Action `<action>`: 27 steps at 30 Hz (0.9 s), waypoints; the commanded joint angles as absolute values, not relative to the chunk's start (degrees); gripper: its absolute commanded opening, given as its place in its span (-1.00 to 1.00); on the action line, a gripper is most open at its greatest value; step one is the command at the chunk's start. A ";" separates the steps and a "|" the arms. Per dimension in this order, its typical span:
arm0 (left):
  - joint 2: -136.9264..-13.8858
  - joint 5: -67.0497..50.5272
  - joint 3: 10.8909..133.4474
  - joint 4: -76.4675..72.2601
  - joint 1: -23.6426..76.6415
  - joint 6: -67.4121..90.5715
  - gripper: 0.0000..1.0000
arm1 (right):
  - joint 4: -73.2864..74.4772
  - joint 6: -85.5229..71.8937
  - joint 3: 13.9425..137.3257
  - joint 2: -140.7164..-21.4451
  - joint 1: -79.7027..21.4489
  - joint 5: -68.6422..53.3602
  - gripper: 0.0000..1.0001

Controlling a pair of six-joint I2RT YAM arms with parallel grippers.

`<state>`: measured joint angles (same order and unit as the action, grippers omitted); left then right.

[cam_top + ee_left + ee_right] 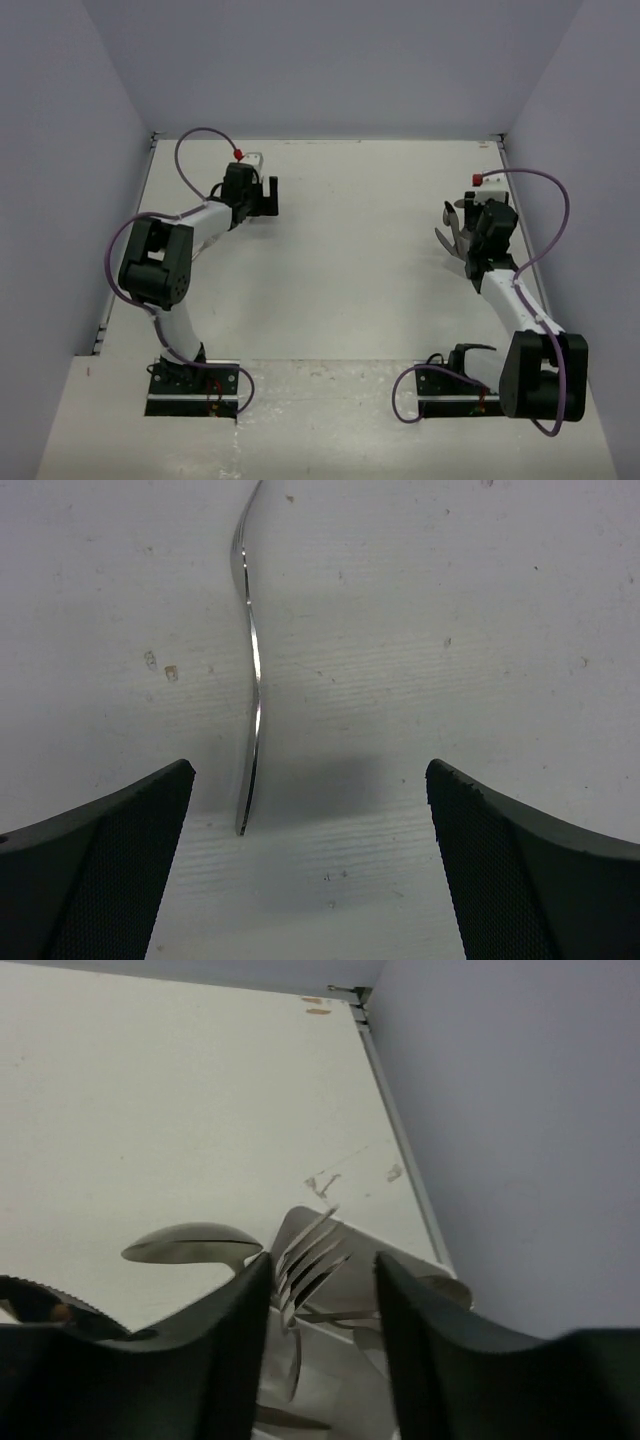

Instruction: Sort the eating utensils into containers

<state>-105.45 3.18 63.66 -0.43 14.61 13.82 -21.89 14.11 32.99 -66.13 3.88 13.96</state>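
A slim silver utensil (254, 670) lies edge-on on the table, its end between my left gripper's fingers, nearer the left finger (110, 865). My left gripper (310, 775) is open and low over it, left of centre in the top view (266, 196). My right gripper (322, 1290) is open over the white translucent container (400, 1260), which holds several utensils (305, 1252). The fork tines rest by its left finger (225, 1345). A spoon bowl (190, 1243) sticks out to the left. In the top view the right gripper (463, 240) hides the container, and utensil ends (443, 238) poke out beside it.
The right wall (520, 1110) and the table's right edge strip (400, 1150) run close beside the container. The back wall (330, 70) stands beyond both grippers. Purple cables (545, 220) loop off both arms. Bare white tabletop (360, 250) lies between the arms.
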 commanded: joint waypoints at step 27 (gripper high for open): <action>-118.39 9.31 77.52 6.93 12.92 10.54 -0.35 | -4.57 -6.86 40.87 -37.62 4.22 0.88 0.98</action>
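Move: Just ahead of my left hand a fork lies on the table, pointing away, its middle about 7 cm forward, 1 cm left and 5 cm down. Another fork lies 17 cm left of the hand and 8 cm back. My right hand is level with a standing fork's head, 1 cm ahead between my fingertips; the container's middle is straight below, roughly 13 cm down, and a spoon head sticks up about 6 cm left, 4 cm forward and 3 cm lower. With my left hand I ease forward, then sink towards the fork's handle, about 3.5 cm each way, closing my fingers from wide open to a bit over a third so that they straddle it. Meanwhile my right fingers go on opening to full width around the fork head and I back clear: up some 13 cm, back and to the left, tipping the fingers up and rolling the hand's left side up. ##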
